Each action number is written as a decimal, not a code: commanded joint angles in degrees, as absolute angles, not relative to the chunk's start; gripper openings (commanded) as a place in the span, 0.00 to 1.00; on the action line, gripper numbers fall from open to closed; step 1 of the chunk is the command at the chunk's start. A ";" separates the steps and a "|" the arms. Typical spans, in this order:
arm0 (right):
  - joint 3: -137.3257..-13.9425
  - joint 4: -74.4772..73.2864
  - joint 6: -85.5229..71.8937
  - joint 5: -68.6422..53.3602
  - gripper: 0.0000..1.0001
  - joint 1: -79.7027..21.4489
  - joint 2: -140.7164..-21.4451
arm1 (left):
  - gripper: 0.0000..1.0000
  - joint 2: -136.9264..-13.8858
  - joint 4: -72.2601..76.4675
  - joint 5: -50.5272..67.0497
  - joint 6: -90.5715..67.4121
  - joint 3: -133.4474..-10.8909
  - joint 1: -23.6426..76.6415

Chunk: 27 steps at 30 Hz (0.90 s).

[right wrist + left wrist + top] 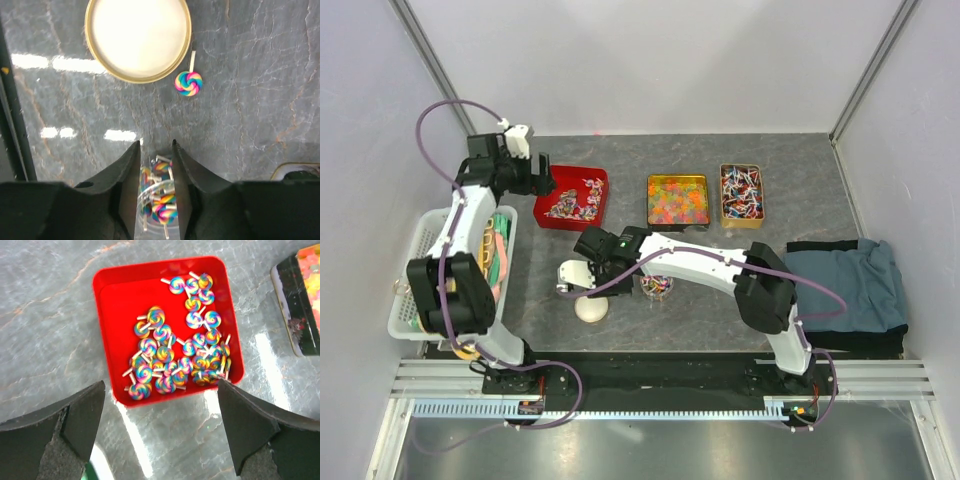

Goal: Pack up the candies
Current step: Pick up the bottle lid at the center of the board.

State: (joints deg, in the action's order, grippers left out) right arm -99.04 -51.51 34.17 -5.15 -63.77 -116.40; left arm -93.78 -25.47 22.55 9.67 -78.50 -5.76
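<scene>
The candies I see most of are rainbow swirl lollipops (180, 347), heaped in a red tray (100, 285) at the back left of the table (571, 196). My left gripper (161, 385) hangs open just short of the tray's near wall, with nothing between its fingers (546, 180). A small clear jar (159, 200) with several lollipops in it stands mid-table (656, 287). My right gripper (155, 144) is closing just above the jar. One loose lollipop (188, 82) lies on the table beside the jar's cream lid (137, 37).
Two open tins stand at the back: one with orange and yellow gummies (677, 199), one with small red, white and blue wrapped sweets (741, 192). A white basket (420, 270) hangs off the table's left edge. A folded blue-grey cloth (845, 285) lies at the right.
</scene>
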 commanded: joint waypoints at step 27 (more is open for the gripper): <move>-103.10 -52.03 28.56 -9.32 0.65 -42.46 -99.58 | 1.00 -65.82 -41.22 31.39 63.98 -48.43 13.52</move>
State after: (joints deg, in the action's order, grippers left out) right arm -102.48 -50.81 29.32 -7.90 -44.62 -102.26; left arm -67.00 -37.08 38.22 53.82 -52.45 6.98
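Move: Lying some 27 cm back and 12 cm to the right of the left hand, and about 18 cm below it, is the bottle lid. The stray lollipop sits 4 cm farther out and 3 cm to the right of the lid; the candy jar is 5 cm farther out and 14 cm to the right of the lid. The red box stands about 3 cm ahead and 7 cm right of the left hand. From the right hand, the lid is roughly 4 cm back, 6 cm left, 8 cm down. Swinging in towards the lid, the left hand draws back some 16 cm, first bowing a few centimetres left, then sweeping right about 10 cm beyond its start, sinking slightly at the end; it turns clockwise some 50 degrees, fingers still wide open. The right hand dips a little, then clears away from the lid, up, forward and to the right, fingers opening wider. ##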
